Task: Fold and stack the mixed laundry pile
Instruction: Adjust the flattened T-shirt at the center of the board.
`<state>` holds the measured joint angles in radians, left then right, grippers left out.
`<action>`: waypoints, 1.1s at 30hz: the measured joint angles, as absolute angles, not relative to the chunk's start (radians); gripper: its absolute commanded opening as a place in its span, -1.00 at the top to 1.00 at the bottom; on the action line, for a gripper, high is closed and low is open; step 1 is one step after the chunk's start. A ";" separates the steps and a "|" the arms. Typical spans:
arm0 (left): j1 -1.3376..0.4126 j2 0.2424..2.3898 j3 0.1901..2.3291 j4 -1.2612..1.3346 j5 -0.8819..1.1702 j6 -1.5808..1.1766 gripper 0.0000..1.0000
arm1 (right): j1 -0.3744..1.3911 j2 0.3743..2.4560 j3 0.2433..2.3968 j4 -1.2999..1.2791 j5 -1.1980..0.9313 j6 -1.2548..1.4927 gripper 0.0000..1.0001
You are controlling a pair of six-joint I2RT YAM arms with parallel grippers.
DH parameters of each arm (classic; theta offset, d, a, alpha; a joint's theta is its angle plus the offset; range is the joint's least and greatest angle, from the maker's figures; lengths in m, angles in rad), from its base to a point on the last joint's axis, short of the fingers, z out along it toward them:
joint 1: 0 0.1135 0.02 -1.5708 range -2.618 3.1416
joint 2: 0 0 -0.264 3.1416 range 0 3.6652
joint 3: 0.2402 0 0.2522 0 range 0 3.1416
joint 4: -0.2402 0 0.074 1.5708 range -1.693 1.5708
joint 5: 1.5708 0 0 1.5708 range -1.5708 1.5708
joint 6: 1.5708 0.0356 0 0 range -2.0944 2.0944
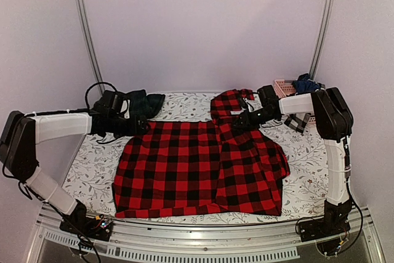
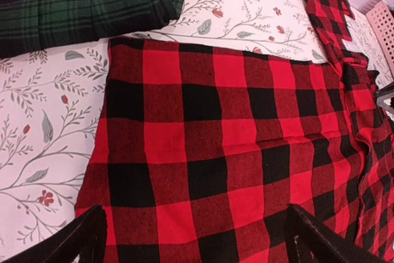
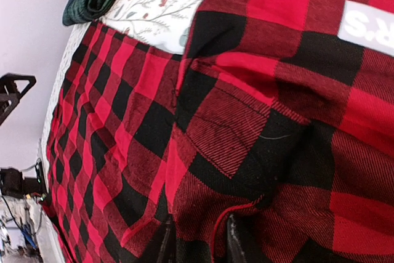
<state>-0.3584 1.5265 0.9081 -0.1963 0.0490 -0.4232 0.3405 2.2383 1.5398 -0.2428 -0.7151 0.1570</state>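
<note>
The red-and-black checked flannel shirt (image 1: 184,164) lies spread flat across the middle of the table, its right half folded over and its collar end bunched at the back. My left gripper (image 1: 138,126) hovers open over the shirt's (image 2: 234,140) back left corner, its fingers wide apart and nothing between them (image 2: 197,241). My right gripper (image 1: 241,121) is closing on a raised fold of the shirt (image 3: 246,121) near the collar, with cloth between its fingers (image 3: 165,244). The dark green tartan piece (image 1: 144,103) lies folded behind the left gripper.
A pink slatted basket (image 1: 284,87) with dark navy clothes (image 1: 306,82) in it stands at the back right. A grey checked cloth (image 1: 298,122) lies under the right arm. The white leaf-patterned table cloth (image 1: 92,170) shows around the shirt.
</note>
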 measured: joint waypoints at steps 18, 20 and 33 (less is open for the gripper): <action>-0.653 1.041 0.619 -0.540 0.015 -0.835 -0.99 | 0.339 2.001 1.409 -0.170 -0.686 0.178 1.00; -0.712 0.990 0.582 -0.584 0.013 -0.924 -0.99 | 0.339 1.982 1.388 -0.138 -0.691 0.192 1.00; -0.484 1.198 0.725 -0.561 -0.066 -0.860 -0.99 | 0.330 1.929 1.252 -0.087 -0.801 0.227 1.00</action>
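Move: The right hand's half-closed fingers already straddle a bunched fold of the T-shirt, right at the hand point and perhaps 1 cm below it. The white label lies about 7 cm ahead of that hand, and the shirt's far flap some 13 cm ahead and 2 cm left. From the open left hand, the shirt's left edge is roughly 10 cm back, 5 cm left and 8 cm down; the shirt's far-left corner is about 10 cm straight ahead and the green stack about 19 cm ahead, 2 cm left, both some 7 cm lower. The right fingers shut fully, pinching the bunched fold, and draw it back a couple of centimetres before lifting it nearly 9 cm off the shirt; still gripping, they sink about a centimetre and start pulling it farther back towards the robot. Meanwhile the left hand, wide open and holding nothing, sweeps back some 19 cm above the shirt's left side, then swings forward again by about 8 cm and a little to its left, its fingers first tipping more steeply down and the wrist turning counter-clockwise by roughly 15 degrees. ##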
